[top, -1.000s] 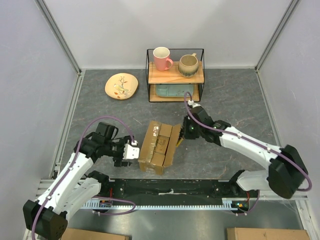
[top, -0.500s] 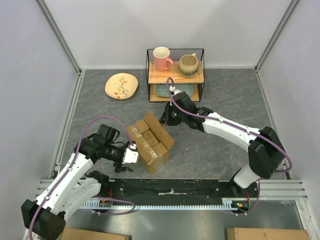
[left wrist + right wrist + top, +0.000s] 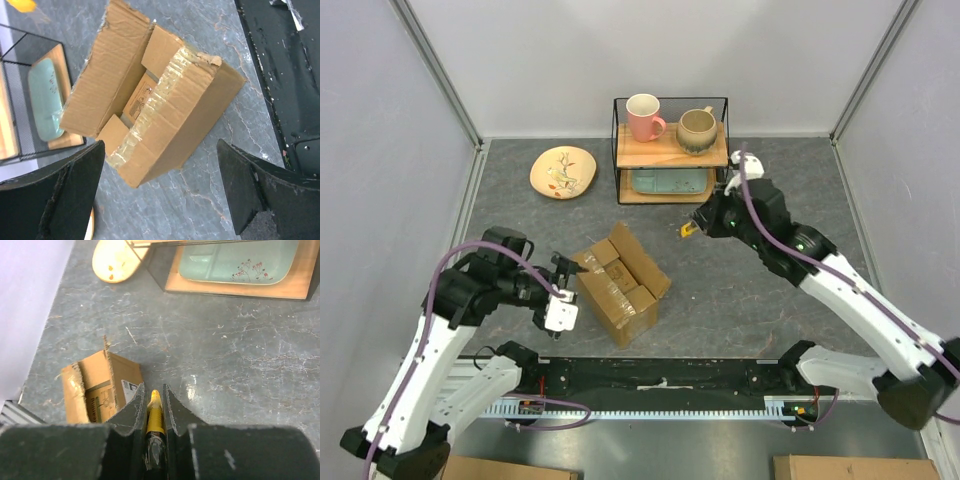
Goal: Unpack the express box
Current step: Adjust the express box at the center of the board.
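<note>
The express box [image 3: 620, 288] lies on the grey table with its taped top slit and its flaps standing open. In the left wrist view the express box [image 3: 170, 120] shows a small printed packet [image 3: 139, 99] inside. My left gripper [image 3: 562, 290] hovers just left of the box, open, with nothing between its fingers [image 3: 65, 195]. My right gripper [image 3: 695, 226] is raised near the shelf, well right of the box, shut on a yellow cutter [image 3: 155, 415] whose tip pokes out ahead. The right wrist view has the box [image 3: 100, 385] at its lower left.
A wire shelf [image 3: 670, 150] at the back holds a pink mug [image 3: 643, 116], a beige mug [image 3: 697, 129] and a teal tray [image 3: 667, 181]. A painted plate [image 3: 563, 170] lies to its left. The black base rail [image 3: 660, 375] runs along the near edge.
The box's flaps still stand open. My right arm has pulled back from the box toward the shelf, the cutter still in it. The left gripper has risen and widened.
</note>
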Action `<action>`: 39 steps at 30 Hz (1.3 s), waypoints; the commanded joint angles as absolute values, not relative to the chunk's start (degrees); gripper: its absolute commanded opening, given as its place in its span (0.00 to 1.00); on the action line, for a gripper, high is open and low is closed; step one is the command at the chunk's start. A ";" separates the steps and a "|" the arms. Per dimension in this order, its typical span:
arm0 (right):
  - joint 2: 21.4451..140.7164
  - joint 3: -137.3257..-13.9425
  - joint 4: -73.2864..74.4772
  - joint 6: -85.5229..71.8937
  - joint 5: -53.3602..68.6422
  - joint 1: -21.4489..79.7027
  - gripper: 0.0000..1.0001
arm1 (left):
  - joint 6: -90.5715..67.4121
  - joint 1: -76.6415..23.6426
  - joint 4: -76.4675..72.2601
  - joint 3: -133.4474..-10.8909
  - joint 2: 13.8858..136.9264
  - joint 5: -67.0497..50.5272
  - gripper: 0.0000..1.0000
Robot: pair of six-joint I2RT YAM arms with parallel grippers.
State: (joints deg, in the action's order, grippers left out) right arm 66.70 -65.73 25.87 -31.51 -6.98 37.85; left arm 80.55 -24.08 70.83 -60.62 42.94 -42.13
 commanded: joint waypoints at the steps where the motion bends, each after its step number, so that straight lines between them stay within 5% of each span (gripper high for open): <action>1: 61.01 -60.92 27.33 -33.92 -6.68 38.23 0.00 | 94.19 -25.83 74.09 -60.56 49.30 -43.95 0.99; 11: 64.93 -50.81 15.40 -35.77 -2.56 38.06 0.00 | 101.87 -36.11 70.49 -58.36 57.30 -39.55 0.99; 30: 78.92 -55.98 -2.37 -35.95 5.19 43.41 0.00 | 97.20 -44.91 62.75 -61.26 72.42 -27.78 0.99; 39: 79.98 -57.48 -3.43 -37.35 6.50 45.44 0.00 | 97.30 -45.70 70.75 -66.27 77.26 -24.61 0.72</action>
State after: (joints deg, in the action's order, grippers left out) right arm 79.15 -54.59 0.21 -35.79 4.62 44.53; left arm 96.99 -44.91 66.87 -63.40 76.71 -26.65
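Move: The open express box has its middle roughly 10 cm to the right of the left hand, 4 cm ahead and 17 cm below; its taped left edge is nearer, about 6 cm right, 3 cm ahead and 12 cm down. The plate lies 36 cm ahead, 5 cm left. From the right hand, the box is some 20 cm left, 9 cm back and 20 cm below, the shelf about 19 cm ahead and 8 cm left. The wide-open left hand sinks about 11 cm while working some 6 cm to the right, easing forward near the end; it turns about 30 degrees clockwise and tips its fingers steeply down to straddle the box's taped left edge, then begins to close, though a firm pinch can't be seen. The right hand, still gripping the yellow cutter, backs off slightly, drops well down and sweeps about 10 cm left towards the box's far right side, rising a little again and turning counter-clockwise. ##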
